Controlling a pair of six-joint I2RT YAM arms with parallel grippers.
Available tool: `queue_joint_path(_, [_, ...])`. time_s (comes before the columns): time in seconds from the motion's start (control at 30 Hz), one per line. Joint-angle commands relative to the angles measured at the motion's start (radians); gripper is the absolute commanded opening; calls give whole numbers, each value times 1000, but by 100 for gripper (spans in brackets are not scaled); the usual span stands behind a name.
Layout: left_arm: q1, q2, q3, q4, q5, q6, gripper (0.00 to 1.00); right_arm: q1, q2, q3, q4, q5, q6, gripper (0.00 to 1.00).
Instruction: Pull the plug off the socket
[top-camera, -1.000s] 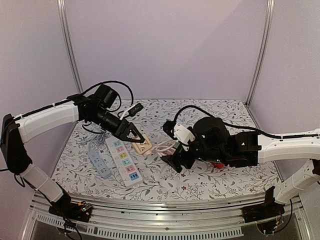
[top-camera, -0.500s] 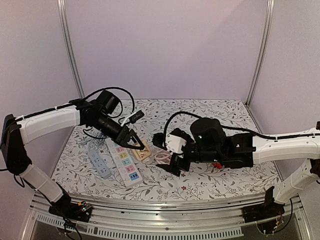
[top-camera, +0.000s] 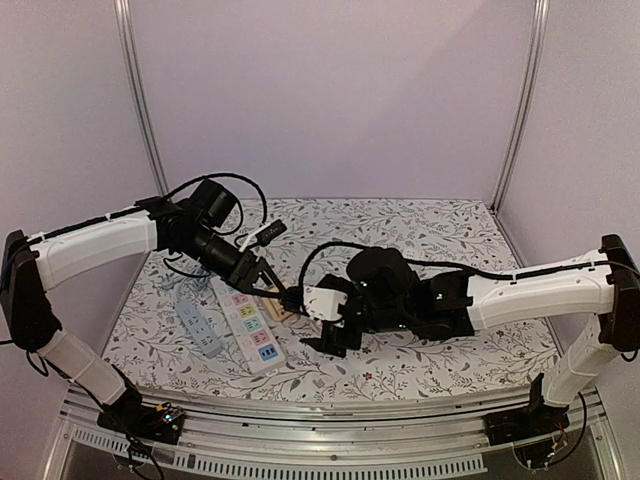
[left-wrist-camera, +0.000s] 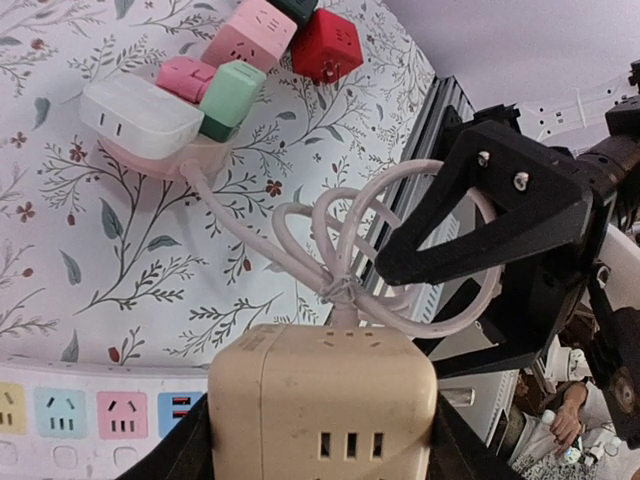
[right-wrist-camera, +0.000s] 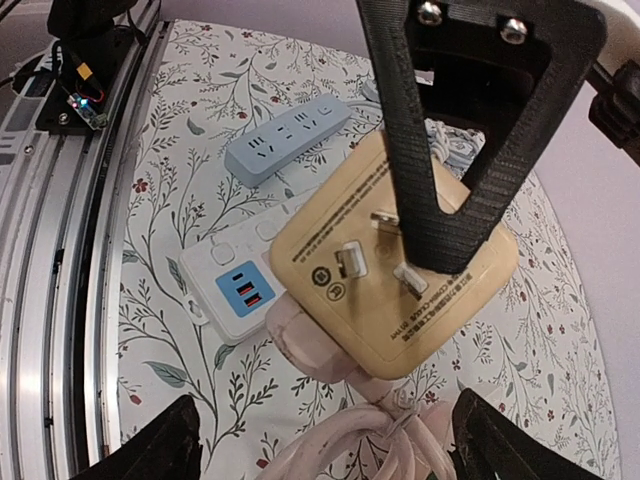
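My left gripper (top-camera: 272, 287) is shut on a beige cube socket (left-wrist-camera: 322, 398), holding it by two opposite sides well above the table. In the right wrist view the socket (right-wrist-camera: 392, 262) shows its underside, with one left finger (right-wrist-camera: 440, 160) crossing it. A pale pink plug (right-wrist-camera: 318, 338) sits in the socket's side, and its pink cable (left-wrist-camera: 335, 245) hangs off it in a knotted coil. My right gripper (right-wrist-camera: 330, 452) is open, with the plug just ahead of its wide-spread fingertips and the coil already between them, not touching them. From above, the right gripper (top-camera: 318, 322) sits right next to the socket.
A white power strip with coloured outlets (top-camera: 250, 322) and a grey-blue strip (top-camera: 198, 326) lie left of the socket. A white-and-pink cube (left-wrist-camera: 140, 118) and small pink, green and red cube adapters (left-wrist-camera: 300, 40) lie behind the right arm. The table's near rail (right-wrist-camera: 70, 230) is close.
My right arm has swung left across the table until its gripper reaches the held socket and its jaws have narrowed slightly. The left gripper has shifted a little with the socket.
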Motion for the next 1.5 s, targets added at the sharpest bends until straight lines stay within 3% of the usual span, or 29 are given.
queue_joint_path(0.0, [-12, -54, 5, 58, 107, 0, 26, 7, 67, 55, -33, 2, -41, 80])
queue_joint_path(0.1, [-13, -45, 5, 58, 127, -2, 26, 7, 95, 64, -40, 7, -69, 70])
queue_joint_path(0.47, [-15, -24, 3, 60, 147, -1, 24, 7, 159, 41, 58, 49, -101, 59])
queue_joint_path(0.7, [-16, -25, 2, 64, 124, 1, 23, 19, 177, 45, 123, 99, -94, 38])
queue_joint_path(0.93, [-4, -35, 2, 70, 92, -3, 22, 42, 149, 22, 119, 173, -54, 29])
queue_joint_path(1.03, [8, -39, 1, 73, 72, -13, 23, 64, 140, 16, 118, 226, -33, 13])
queue_joint_path(1.2, [40, -39, -5, 92, 52, -42, 24, 84, 120, 8, 116, 248, 15, 2])
queue_joint_path(1.47, [81, -34, -16, 120, 14, -85, 22, 109, 105, 4, 103, 251, 86, 0])
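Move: The left hand keeps the beige cube socket between its fingers. Its plug cord lies from that hand about 5 cm right, 3 cm back and 3 cm lower. From the open right hand the cord is already almost between the fingers, some 2 cm left, level fore-and-aft and 1 cm below; the cube is about 7 cm left, 3 cm farther out and 2 cm higher. The long power strip's middle lies roughly 14 cm left, 6 cm ahead and 14 cm down, the grey strip 24 cm left, 7 cm ahead and equally low. The right hand sinks about 3 cm while edging some 2 cm left and a little forward, in towards the cube, then comes back up about 1.5 cm, its nearly wide-open fingers shutting almost fully on the pink cord right behind the plug as the wrist turns slightly clockwise. The left hand keeps its hold on the cube, sinking about 1.5 cm and drifting left, then easing forward about 1 cm with a slight counter-clockwise turn. ##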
